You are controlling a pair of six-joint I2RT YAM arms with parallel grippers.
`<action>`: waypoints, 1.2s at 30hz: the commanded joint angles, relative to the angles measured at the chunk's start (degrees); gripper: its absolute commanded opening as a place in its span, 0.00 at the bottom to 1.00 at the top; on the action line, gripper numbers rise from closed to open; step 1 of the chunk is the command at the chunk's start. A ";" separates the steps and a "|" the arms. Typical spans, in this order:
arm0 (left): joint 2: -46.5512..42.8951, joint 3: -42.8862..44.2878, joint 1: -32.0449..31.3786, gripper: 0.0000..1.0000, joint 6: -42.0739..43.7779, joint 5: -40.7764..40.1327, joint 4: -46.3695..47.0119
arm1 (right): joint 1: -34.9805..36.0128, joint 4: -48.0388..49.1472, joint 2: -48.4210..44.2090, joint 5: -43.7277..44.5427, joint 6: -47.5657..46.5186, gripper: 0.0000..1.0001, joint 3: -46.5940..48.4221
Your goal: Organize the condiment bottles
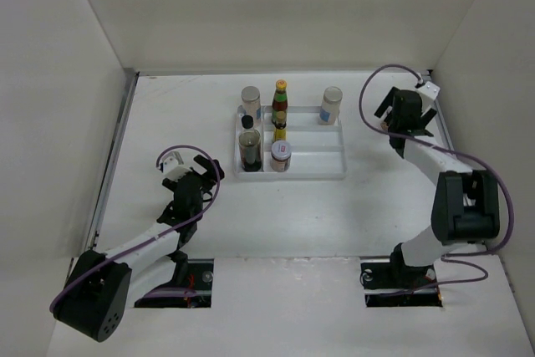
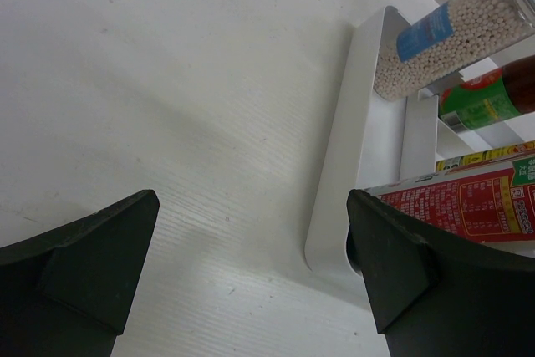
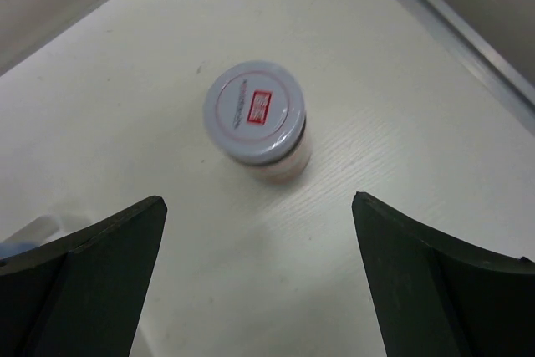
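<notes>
The condiment bottles stand in and around a white divided tray (image 1: 311, 156): a red sauce bottle with a yellow cap (image 1: 280, 98), a grey-capped jar (image 1: 251, 99), a dark black-capped bottle (image 1: 249, 148), a small yellow one (image 1: 279, 133) and a white-lidded jar (image 1: 281, 155). A white-capped jar (image 1: 332, 104) stands in the tray's back right corner. My right gripper (image 1: 405, 114) is to its right. In the right wrist view another jar (image 3: 255, 114), on the table right of the tray, is ahead of the open, empty right gripper (image 3: 257, 206). My left gripper (image 1: 199, 166) is left of the tray, and the left wrist view shows this gripper (image 2: 252, 198) open and empty.
In the left wrist view the tray's near corner (image 2: 334, 206) is beside my right finger, with a jar of white beads (image 2: 443, 48) and a red-labelled jar (image 2: 476, 206) behind it. White walls close the table on three sides; a metal rail (image 3: 468, 31) runs along the right.
</notes>
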 commanded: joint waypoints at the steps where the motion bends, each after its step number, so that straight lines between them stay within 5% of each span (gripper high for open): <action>1: 0.17 -0.30 0.57 1.00 -0.64 0.38 2.76 | -3.41 0.15 5.63 -4.53 -3.07 1.00 7.35; 16: 0.79 -0.30 0.57 1.00 -0.64 0.38 3.38 | -6.94 -1.07 22.96 -10.69 -5.00 0.99 19.75; 20: 1.58 -0.04 0.66 1.00 -0.64 0.56 3.55 | -7.11 0.50 23.06 -10.25 -5.18 0.74 19.06; 25: 2.19 0.14 0.66 1.00 -0.64 0.56 3.82 | -6.76 4.63 16.48 -9.64 -4.57 0.56 11.61; 36: 0.52 -0.65 0.74 1.00 -0.73 0.73 3.90 | 9.74 5.52 -9.62 -4.01 -1.32 0.51 -5.37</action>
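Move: The jar with the purple lid still on the table lies about 7 cm ahead of the right hand, 3 cm to its right and 9 cm below. From that hand, the white-capped clear bottle is roughly 19 cm left and 8 cm ahead; the tray's middle is level with it, some 32 cm left. From the left hand, the jar is about 20 cm ahead and 69 cm right. Right hand reaches forward and down about 7 cm, pinches the jar, then carries it back, left and up trayward. ##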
